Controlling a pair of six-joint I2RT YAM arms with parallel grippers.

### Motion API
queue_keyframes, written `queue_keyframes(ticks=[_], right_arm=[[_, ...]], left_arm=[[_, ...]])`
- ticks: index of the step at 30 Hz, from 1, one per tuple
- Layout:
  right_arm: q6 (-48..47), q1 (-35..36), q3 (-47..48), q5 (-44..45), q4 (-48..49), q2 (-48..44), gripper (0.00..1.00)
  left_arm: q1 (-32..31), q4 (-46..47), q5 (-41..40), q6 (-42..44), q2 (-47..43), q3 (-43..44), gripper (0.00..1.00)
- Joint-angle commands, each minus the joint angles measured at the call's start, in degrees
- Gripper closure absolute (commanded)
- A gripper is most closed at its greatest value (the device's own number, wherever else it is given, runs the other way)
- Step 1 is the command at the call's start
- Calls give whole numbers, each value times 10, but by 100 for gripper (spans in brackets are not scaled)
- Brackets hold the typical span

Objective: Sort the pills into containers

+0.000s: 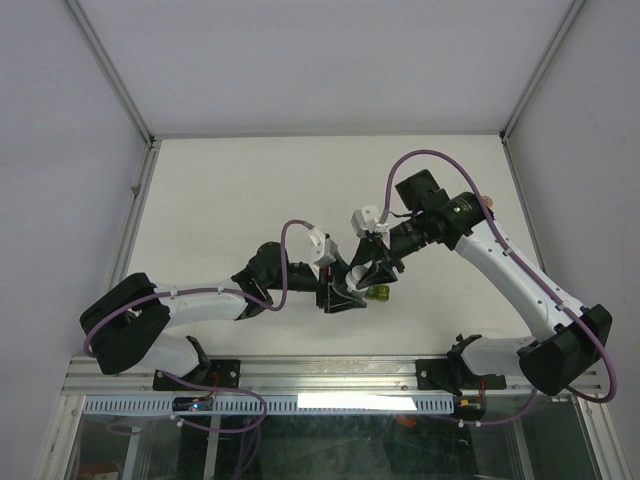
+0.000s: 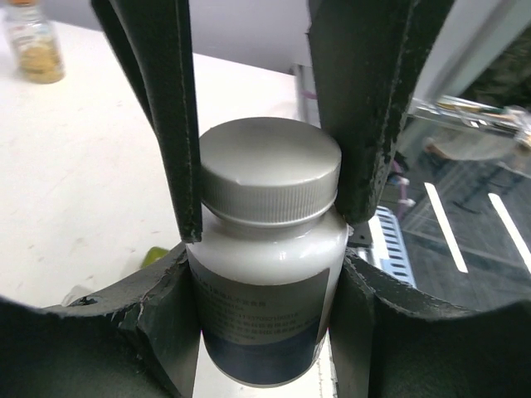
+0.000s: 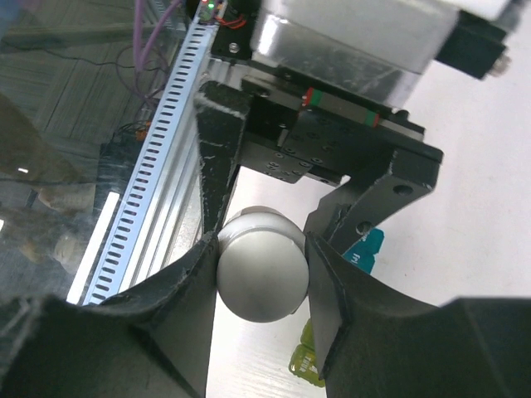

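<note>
The white-capped bottle [image 2: 264,323] with a dark label is held between both grippers above the table's front middle. My left gripper [image 2: 265,269] is shut on the bottle's body. My right gripper [image 3: 261,249] is shut on its cap [image 3: 262,274] from the other side; its fingers [image 2: 178,124] show in the left wrist view. In the top view the two grippers meet, left [image 1: 338,290] and right [image 1: 376,266]. The containers strip lies on the table under them, mostly hidden: a yellow-green end [image 1: 377,293] [image 3: 304,365] and a teal part [image 3: 370,247] show. No loose pills are in view.
A small amber bottle [image 2: 33,41] stands far back on the white table [image 1: 250,200], behind the right arm [image 1: 487,201]. A slotted metal rail [image 3: 141,182] runs along the near edge. Grey walls close in the table's back and sides.
</note>
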Motion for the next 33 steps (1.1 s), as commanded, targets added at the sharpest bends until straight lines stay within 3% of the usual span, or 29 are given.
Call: queue_keyframes(ticks=[1, 5, 7, 9, 10, 11, 13, 33], right_arm=[[124, 3, -18, 73, 87, -1, 96], [133, 2, -20, 68, 87, 12, 97], [135, 1, -15, 66, 88, 12, 92], [141, -5, -5, 65, 87, 13, 56], [140, -11, 0, 62, 86, 13, 44], [141, -17, 3, 57, 85, 12, 34], [142, -31, 10, 41, 83, 7, 27], [164, -52, 13, -10, 93, -9, 29]], left_arm=[[0, 18, -172, 10, -46, 5, 100], [0, 23, -175, 19, -46, 7, 100], [0, 23, -165, 21, -43, 9, 100], [0, 24, -156, 22, -39, 7, 100], [0, 24, -152, 22, -38, 6, 100], [0, 25, -147, 22, -38, 6, 100], [0, 28, -138, 21, -38, 5, 100], [0, 22, -114, 14, -30, 14, 100]])
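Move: The white bottle is already upright between the left fingers, its middle at that hand's point, and its cap about 5 cm above. The right fingers are already shut on that cap, which sits at their hand point, with the bottle's middle some 5 cm below. On the table, the pill organizer's middle lies roughly 8 cm ahead and 3 cm to the right of the left hand, 17 cm down; its green end is some 4 cm farther right. Still pinching the cap, the right hand twists it clockwise while the left hand keeps its grip on the bottle and turns it counter-clockwise, both swinging forward about 3.5 cm. The right fingers then open and let go of the cap, that hand edging a little right and on forward before easing slightly back, some 12 degrees turned in all; the left hand lifts slightly after the release. ##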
